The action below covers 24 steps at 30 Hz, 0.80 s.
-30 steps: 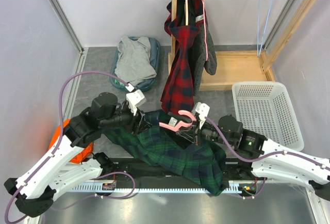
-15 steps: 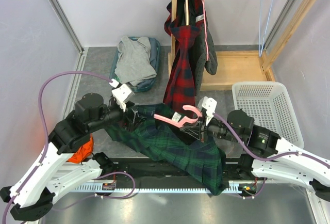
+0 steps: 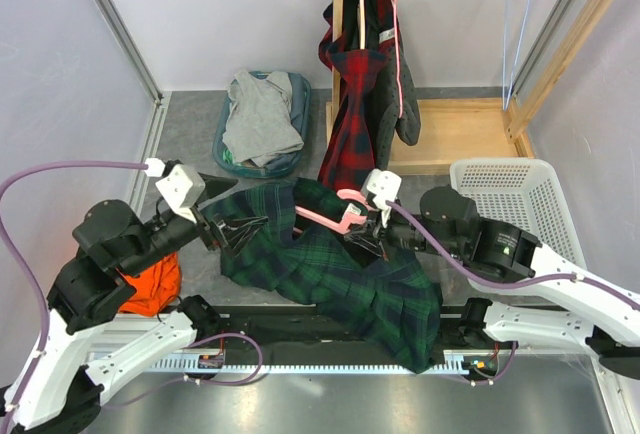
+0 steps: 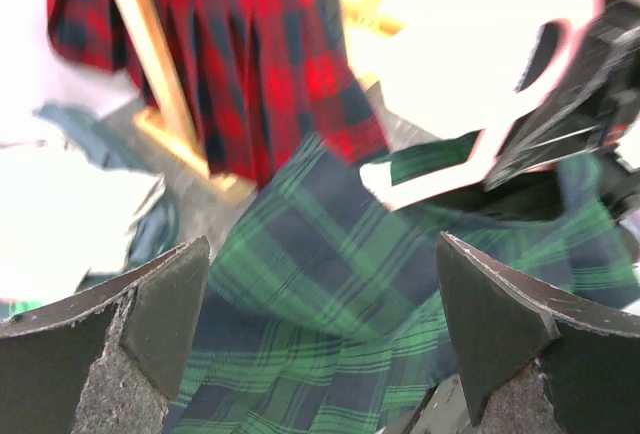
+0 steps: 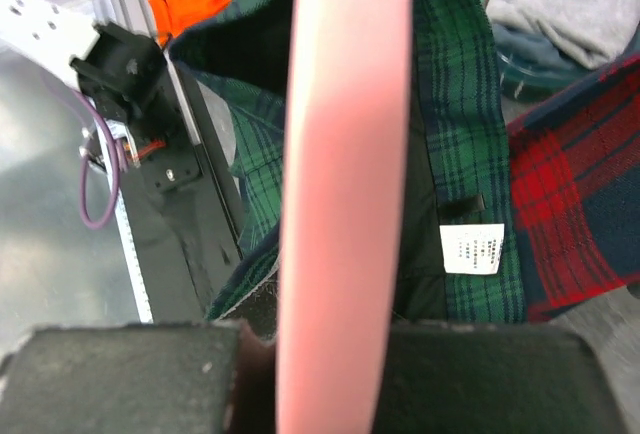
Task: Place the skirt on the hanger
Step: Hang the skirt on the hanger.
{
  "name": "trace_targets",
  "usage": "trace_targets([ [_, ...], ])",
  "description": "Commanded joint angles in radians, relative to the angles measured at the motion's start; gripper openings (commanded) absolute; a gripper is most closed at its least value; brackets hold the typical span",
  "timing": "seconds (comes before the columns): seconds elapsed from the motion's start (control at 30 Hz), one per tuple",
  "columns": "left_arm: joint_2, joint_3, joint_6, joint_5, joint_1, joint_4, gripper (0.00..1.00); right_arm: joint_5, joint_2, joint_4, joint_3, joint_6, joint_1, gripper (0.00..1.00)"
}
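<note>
The green plaid skirt (image 3: 330, 269) lies spread between both arms, and its waistband rises to the pink hanger (image 3: 335, 216). My right gripper (image 3: 362, 236) is shut on that hanger. In the right wrist view the hanger's pink bar (image 5: 345, 154) runs up from between the right gripper's (image 5: 335, 374) jaws, against the skirt's waistband (image 5: 470, 104) with its white label (image 5: 472, 247). My left gripper (image 3: 238, 231) is open at the skirt's left edge. In the left wrist view this gripper (image 4: 320, 324) has only the skirt (image 4: 320, 254) lying beyond its wide jaws, nothing between them.
A red plaid skirt (image 3: 352, 124) hangs on the wooden rack (image 3: 450, 134) behind. A white basket (image 3: 515, 214) stands at the right and a bin of grey cloth (image 3: 262, 119) at the back left. Orange cloth (image 3: 150, 284) lies under the left arm. A blue wire hanger (image 3: 520, 14) hangs on the rack.
My left gripper has opened, let go of the skirt and drawn back to the left. The right gripper has carried the hanger a little up.
</note>
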Motion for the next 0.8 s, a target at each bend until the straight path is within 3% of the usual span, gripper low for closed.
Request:
trace_targets([
  [0.0,0.031,0.048,0.010,0.100,0.001,0.058,0.99,0.006,0.050,-0.037,0.169,-0.057,-0.002,0.00],
  [0.13,0.080,0.080,0.040,0.206,0.001,0.055,0.99,-0.014,0.119,-0.094,0.264,-0.063,-0.002,0.00],
  [0.3,0.180,0.132,0.122,0.459,0.001,0.006,0.98,-0.104,0.203,-0.162,0.373,-0.100,-0.002,0.00],
  [0.47,0.306,0.191,0.166,0.539,0.001,-0.102,0.82,-0.163,0.215,-0.186,0.376,-0.097,0.001,0.00],
  [0.6,0.353,0.174,0.186,0.580,0.001,-0.162,0.64,-0.190,0.206,-0.199,0.362,-0.091,0.003,0.00],
  [0.77,0.393,0.132,0.221,0.637,0.000,-0.208,0.62,-0.221,0.195,-0.194,0.352,-0.086,0.003,0.00],
])
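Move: The left hand, empty and wide open, has the left side of the skirt's waistband, with the pink hanger's left end in it, some 11 cm to its right, 3 cm ahead and 7 cm below. That same spot lies about 14 cm to the left of the right hand, which grips the hanger, and some 4 cm ahead and 3 cm lower. From the left hand, the red plaid skirt hangs roughly 22 cm ahead and 20 cm right; the teal bin stands about 30 cm ahead, 4 cm right, some 35 cm lower. After a small lift, the left hand sweeps about 9 cm right and then sinks onto the left side of the skirt's waistband, swinging clockwise some 30 degrees and tipping down as its wide-open fingers partly close around the hanger's left arm. The right hand keeps its grip and brings the hanger a little left and up, then slightly back, turning counter-clockwise and dipping its fingertips. ##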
